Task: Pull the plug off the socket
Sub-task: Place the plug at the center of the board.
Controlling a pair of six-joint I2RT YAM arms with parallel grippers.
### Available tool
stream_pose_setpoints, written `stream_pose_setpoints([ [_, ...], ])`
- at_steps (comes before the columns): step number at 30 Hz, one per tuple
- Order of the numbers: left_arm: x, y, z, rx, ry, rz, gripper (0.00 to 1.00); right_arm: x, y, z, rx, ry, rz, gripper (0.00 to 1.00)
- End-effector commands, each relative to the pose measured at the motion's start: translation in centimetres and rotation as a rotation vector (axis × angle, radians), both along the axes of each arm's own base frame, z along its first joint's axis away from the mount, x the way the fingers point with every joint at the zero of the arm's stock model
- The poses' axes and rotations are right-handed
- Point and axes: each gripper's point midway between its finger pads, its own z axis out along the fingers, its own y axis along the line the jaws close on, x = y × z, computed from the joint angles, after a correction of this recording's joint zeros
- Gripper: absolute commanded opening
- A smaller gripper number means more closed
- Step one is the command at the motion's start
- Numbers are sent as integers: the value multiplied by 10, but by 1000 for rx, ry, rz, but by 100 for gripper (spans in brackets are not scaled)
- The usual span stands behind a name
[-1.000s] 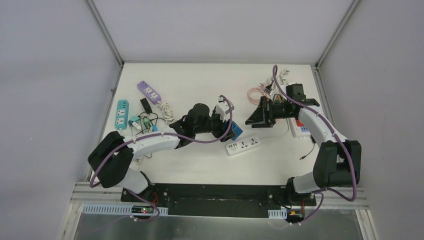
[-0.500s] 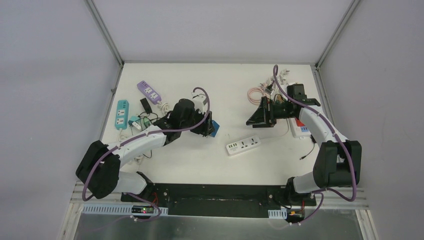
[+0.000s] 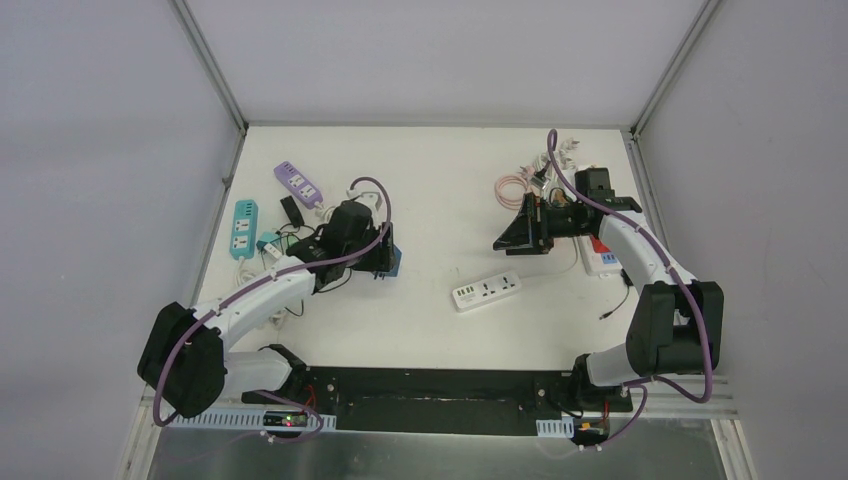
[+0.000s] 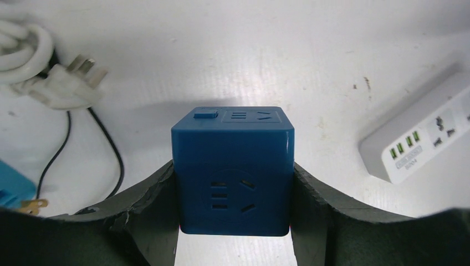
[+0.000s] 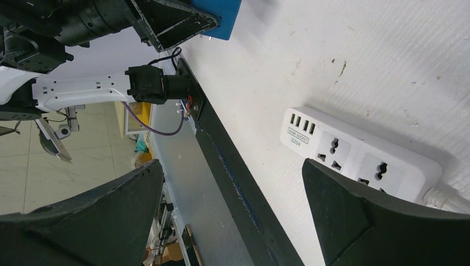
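Observation:
A blue cube socket [image 4: 233, 166] sits clamped between my left gripper's [image 4: 234, 185] black fingers [image 4: 149, 205], just above the table. Its two visible faces carry empty outlets and a small switch; no plug is in them. In the top view the cube [image 3: 391, 261] and the left gripper [image 3: 385, 256] are left of the table's middle. A white three-pin plug [image 4: 66, 86] on a coiled white cord lies loose on the table up and left of the cube. My right gripper [image 3: 510, 225] hovers open and empty just right of the table's middle, with its jaws wide apart [image 5: 233, 166].
A white power strip [image 3: 486, 291] with USB ports lies centre-right, also below the right gripper [image 5: 354, 155]. A purple strip [image 3: 298, 183], a teal strip [image 3: 243, 228] and black cords [image 3: 290, 240] crowd the left. Pink and white cables [image 3: 520, 185] and another strip [image 3: 603, 260] lie right.
My left arm has carried the blue cube leftwards from the table's middle toward the cluster of strips and cords. The right arm has stayed put.

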Motion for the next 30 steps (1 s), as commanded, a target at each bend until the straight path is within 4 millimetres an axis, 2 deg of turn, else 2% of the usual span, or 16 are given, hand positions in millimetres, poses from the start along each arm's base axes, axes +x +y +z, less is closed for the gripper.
stream_pose_setpoints([
  [1, 3, 26, -2, 36, 10, 125, 0, 5, -2, 20, 5, -106, 4, 100],
  [5, 3, 40, -7, 61, 31, 180, 0, 5, -2, 20, 3, -108, 2, 100],
  [12, 6, 51, -12, 77, 53, 234, 0, 6, -2, 19, 0, -108, -1, 100],
  [15, 15, 56, -8, 92, 38, 259, 0, 6, -3, 19, 0, -105, -2, 100],
  [20, 65, 76, 18, 123, 12, 337, 0, 7, -2, 18, 4, -97, -2, 100],
  [25, 124, 76, 43, 97, 8, 379, 0, 5, -3, 21, -3, -116, -5, 100],
  [30, 174, 89, 53, 142, 4, 477, 0, 6, -7, 24, -14, -140, -16, 100],
])
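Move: The left hand already holds the blue plug about 11 cm over the board; the board's bare centre lies some 8 cm ahead and 10 cm to its right. The coiled white cord is roughly 12 cm ahead and 13 cm to the left, the purple strip about 24 cm ahead and 23 cm left, and the white socket some 4 cm back and 22 cm right. From the idle right hand, the centre is about 6 cm ahead and 16 cm left, 18 cm below. Keeping its grip on the blue plug, the left hand first eases about 5 cm to the left while sinking a couple of centimetres. It then sweeps forward some 14 cm, rising about 5 cm and drifting a little farther left, away from the board's centre and towards the coiled white cord by the purple strip, as the wrist turns roughly 20 degrees counter-clockwise. ##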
